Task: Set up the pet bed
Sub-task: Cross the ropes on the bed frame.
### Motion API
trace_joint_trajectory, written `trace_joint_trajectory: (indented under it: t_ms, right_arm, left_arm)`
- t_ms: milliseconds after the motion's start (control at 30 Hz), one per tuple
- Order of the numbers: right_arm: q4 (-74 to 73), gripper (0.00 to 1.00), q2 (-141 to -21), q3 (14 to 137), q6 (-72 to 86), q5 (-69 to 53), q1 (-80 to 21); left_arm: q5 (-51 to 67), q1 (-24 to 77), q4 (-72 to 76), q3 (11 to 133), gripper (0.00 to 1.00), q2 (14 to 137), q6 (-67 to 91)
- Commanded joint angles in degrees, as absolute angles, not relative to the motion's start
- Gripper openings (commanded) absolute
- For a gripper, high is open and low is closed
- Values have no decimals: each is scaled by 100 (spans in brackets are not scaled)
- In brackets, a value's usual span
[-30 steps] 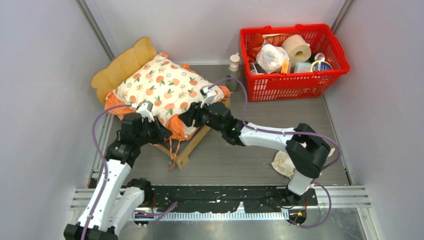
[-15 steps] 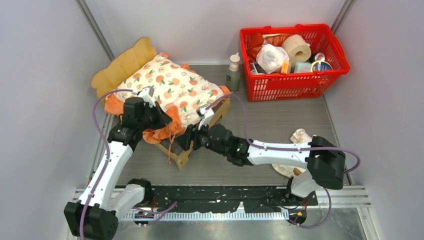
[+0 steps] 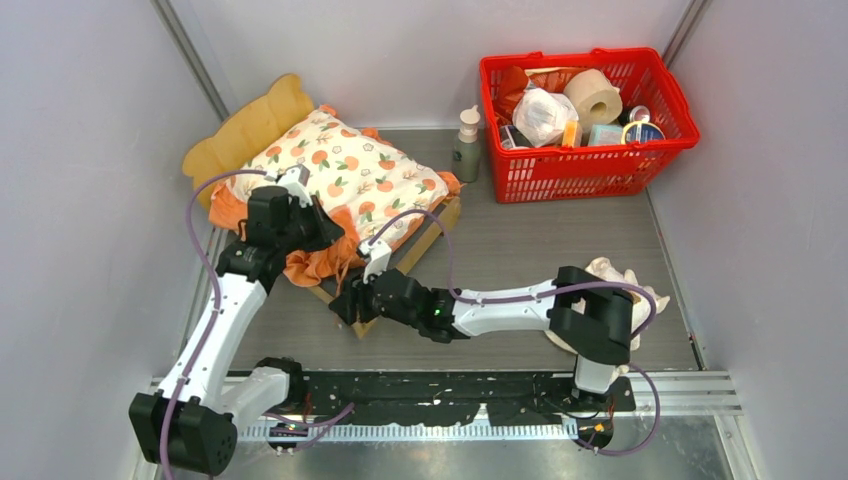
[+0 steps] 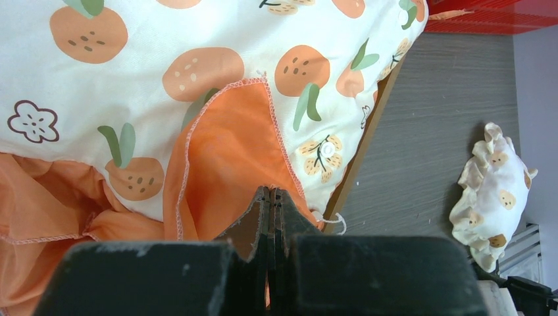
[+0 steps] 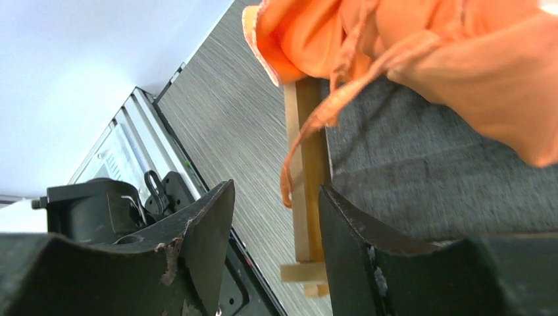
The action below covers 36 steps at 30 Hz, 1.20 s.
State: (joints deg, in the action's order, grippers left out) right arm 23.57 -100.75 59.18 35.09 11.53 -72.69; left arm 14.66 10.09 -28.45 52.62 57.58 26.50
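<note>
The pet bed (image 3: 245, 125), light wood with a wavy headboard, stands at the back left. The orange-print cushion (image 3: 345, 175) lies on it. My left gripper (image 3: 318, 228) is at the cushion's near-left edge. In the left wrist view its jaws (image 4: 271, 192) are shut on the cushion's orange ruffle (image 4: 224, 151). My right gripper (image 3: 350, 300) is low at the bed's near corner. It is open (image 5: 276, 217), and the bed's wooden rail (image 5: 308, 164) stands between the fingers, close to the right one. The bed's dark-grey base (image 5: 421, 178) shows under the ruffle.
A small cream frilled pillow (image 3: 610, 275) lies on the floor at the right, partly behind my right arm. A red basket (image 3: 585, 150) full of items stands at the back right, with a small bottle (image 3: 466, 140) beside it. An orange tie string (image 5: 289, 178) hangs by the rail.
The right gripper swung down to the bed's near corner. The left gripper shifted back and the cushion's near ruffle was pulled back.
</note>
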Motion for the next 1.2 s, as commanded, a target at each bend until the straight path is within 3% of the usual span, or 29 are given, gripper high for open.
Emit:
trace_joint_trajectory:
  t_ms: [0,133,400,1167]
  right_arm:
    - [2322,55,-10342,6488,3524,1312,-7331]
    - [2086,49,-10524,6759,3528,1497,-7330]
    - [2140,7,-10256,6629,3144,1883,-7332]
    - [2349,5,-9722,6818,2358,1690,-6929]
  left_arm:
    - [1408,1033,-2418,5506,0,5787,2599]
    - [1363,1028,-2442,5518,0,5772,2588]
    - [1238,1028,-2589,5702,0,5739,2465]
    - [1223,1028,-2837,6135,0,5999,2386]
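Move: The hanging orange rope end lies almost between the right hand's open fingers, about 1 cm ahead, 2 cm left and 1 cm lower. The bed frame's near corner is some 4 cm back, 5 cm right and 8 cm below that hand; the bunched orange ruffle is about 8 cm ahead, 4 cm left, 4 cm lower. From the left hand, that rope end is about 11 cm back, 1 cm left, 8 cm down. Right hand edges left, pinches the rope end, carries it about 5 cm forward and up; left rises too. ##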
